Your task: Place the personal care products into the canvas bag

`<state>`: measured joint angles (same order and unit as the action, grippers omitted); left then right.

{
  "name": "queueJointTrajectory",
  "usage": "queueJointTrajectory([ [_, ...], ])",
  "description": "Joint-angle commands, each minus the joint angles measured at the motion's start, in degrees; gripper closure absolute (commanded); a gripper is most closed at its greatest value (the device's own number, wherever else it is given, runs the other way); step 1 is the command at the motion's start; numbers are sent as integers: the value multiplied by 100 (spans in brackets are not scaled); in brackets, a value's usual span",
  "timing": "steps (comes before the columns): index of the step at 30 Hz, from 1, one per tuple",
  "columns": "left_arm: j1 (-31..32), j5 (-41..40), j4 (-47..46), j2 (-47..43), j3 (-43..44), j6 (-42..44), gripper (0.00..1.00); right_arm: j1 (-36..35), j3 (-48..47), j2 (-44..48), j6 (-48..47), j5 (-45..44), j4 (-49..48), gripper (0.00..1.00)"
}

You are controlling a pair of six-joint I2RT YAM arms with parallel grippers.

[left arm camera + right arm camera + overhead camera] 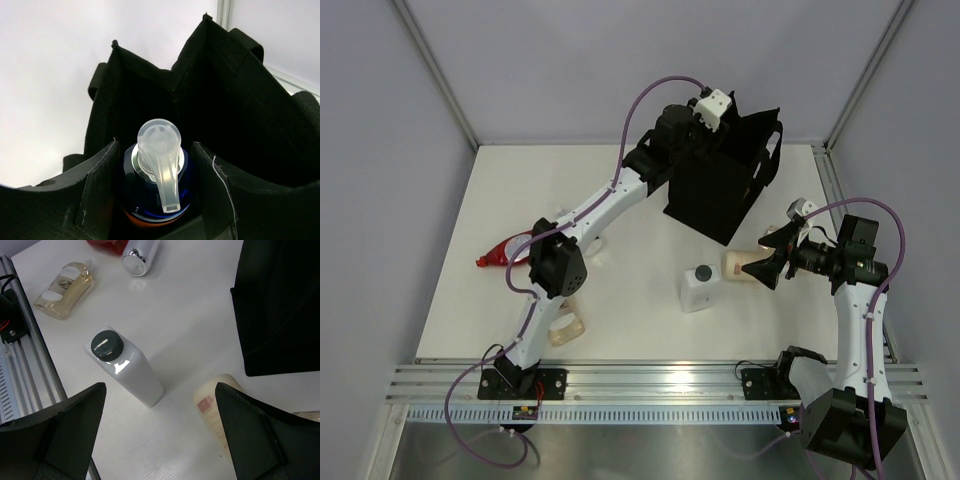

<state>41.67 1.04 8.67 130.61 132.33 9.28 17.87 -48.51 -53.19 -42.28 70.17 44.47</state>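
The black canvas bag stands at the back of the table. My left gripper is at its top edge, shut on a small pump bottle with a clear pump head, dark blue shoulder and orange base, held over the bag's dark opening. My right gripper is open and empty. It hovers over a beige bottle lying on its side, which also shows in the right wrist view. A white squarish bottle with a black cap stands just left of it.
A red tube lies at the left, partly behind the left arm. A clear yellowish bottle lies near the front rail. A silver cylinder lies beside the red tube. The bag's side is at the right.
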Motion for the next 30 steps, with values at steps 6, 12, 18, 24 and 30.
queueJointTrajectory([
  [6,-54,300,-454,351,232,-180,79,41,17,-33,-122,190,-17,0],
  [12,-203,476,-620,404,-23,-848,50,41,26,-42,-122,172,-17,1],
  [18,-238,512,-612,361,-233,-893,34,33,26,-60,-131,155,-26,0],
  [24,-230,441,-647,185,-638,-1112,11,41,43,-78,-131,102,-17,0],
  [30,-265,441,-752,-131,-744,-1147,10,59,44,-78,-184,93,35,1],
])
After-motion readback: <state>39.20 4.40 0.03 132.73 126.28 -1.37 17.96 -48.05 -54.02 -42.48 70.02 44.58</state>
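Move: The left hand holds the orange, blue-capped bottle at the canvas bag's mouth; the bag's middle lies about 3 cm ahead, 8 cm to the right and 14 cm below. The white bottle stands some 30 cm back, straight in line and 24 cm lower; the peach bottle lies 24 cm back, 14 cm right and 28 cm down. From the right hand the bag's middle is about 28 cm ahead, 7 cm left and 5 cm lower. The left hand lowers the orange bottle about 4 cm into the bag's mouth, then opens to release it. ##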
